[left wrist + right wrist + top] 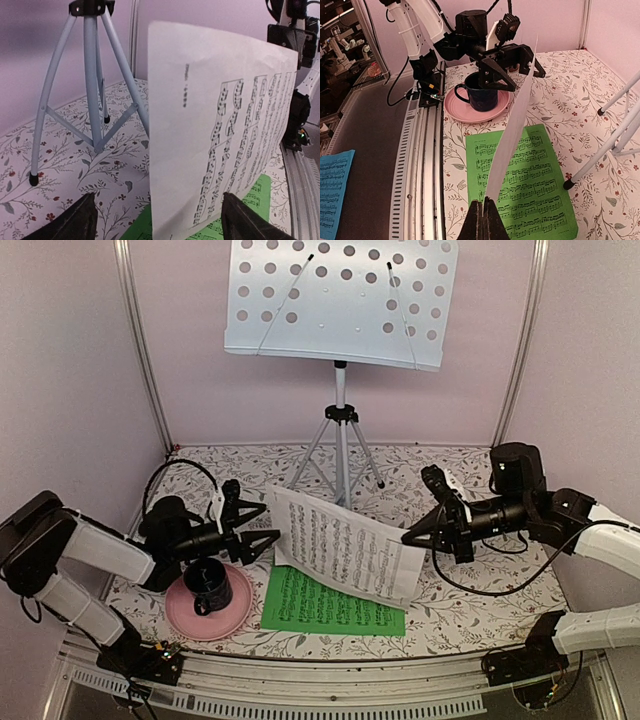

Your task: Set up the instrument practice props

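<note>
The pale-blue perforated music stand (340, 300) stands at the back on its silver tripod (341, 440), with nothing on its desk. My right gripper (406, 537) is shut on the right edge of the white sheet of music (345, 550) and holds it tilted above the table. In the right wrist view the white sheet (512, 130) shows edge-on, rising from my shut right gripper (483, 216). My left gripper (270, 522) is open at the sheet's left edge. In the left wrist view the sheet (215, 125) hangs between its spread fingers (80, 220). The green sheet of music (335, 605) lies flat below. No metronome is in view.
A dark mug (210, 585) on a pink plate (235, 618) stands under the left arm, front left. The tripod legs (95, 100) spread over the back middle of the floral table. A blue music sheet (332, 185) lies off the table past the metal rail (422, 165).
</note>
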You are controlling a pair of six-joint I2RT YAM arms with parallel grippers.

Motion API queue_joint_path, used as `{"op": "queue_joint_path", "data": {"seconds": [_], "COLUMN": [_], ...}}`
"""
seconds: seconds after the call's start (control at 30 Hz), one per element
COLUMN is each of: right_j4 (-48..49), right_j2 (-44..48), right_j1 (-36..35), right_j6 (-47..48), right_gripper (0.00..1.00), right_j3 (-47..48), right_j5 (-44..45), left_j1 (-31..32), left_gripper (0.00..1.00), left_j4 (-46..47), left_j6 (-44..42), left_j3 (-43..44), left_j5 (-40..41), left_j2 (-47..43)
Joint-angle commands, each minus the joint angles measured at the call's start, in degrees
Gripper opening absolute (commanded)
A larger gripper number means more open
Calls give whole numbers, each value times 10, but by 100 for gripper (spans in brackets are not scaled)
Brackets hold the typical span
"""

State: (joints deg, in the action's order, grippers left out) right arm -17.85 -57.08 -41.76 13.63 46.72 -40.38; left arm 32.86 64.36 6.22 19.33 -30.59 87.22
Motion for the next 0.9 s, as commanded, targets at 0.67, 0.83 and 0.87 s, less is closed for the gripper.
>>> {"op": "queue_joint_path", "data": {"seconds": [0.67,0.83,0.87], "right_j4": [25,-8,-19], "right_j2": [82,102,104], "right_j1": [-23,-23,-23], "right_j6": [-26,-40,-37], "right_gripper": [40,78,81], "right_j3": [-16,21,31], "right_j5": [106,176,189], "left_j1": [65,76,76], "left_gripper": [0,0,0], "left_j4": [-301,-533,-584], "left_j6": [-28,-42,-50], "left_j3": [46,160,183], "left_j5": [-39,-6,-5], "left_j2": [-283,-306,-305]}}
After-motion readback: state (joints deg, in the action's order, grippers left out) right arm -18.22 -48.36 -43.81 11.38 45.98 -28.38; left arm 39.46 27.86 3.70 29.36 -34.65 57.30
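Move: My left hand, open, has the free left edge of the white sheet music almost between its fingers, about 2 cm to its right. The green sheet's middle lies some 13 cm right, 4 cm back and 15 cm below; the mug is about 13 cm left, 7 cm back and 10 cm down. From my right hand, still gripping the sheet's other end, that free edge is roughly 26 cm left, 11 cm ahead and 9 cm lower. I close my left fingers from wide open onto the white sheet's free edge and pinch it, drawing that hand up about 11 cm and back some 7 cm while it turns roughly 10 degrees clockwise. My right hand keeps its pinch as it rises about 4 cm, sinks a little, then opens wide to let go and eases 2 cm to the right. ##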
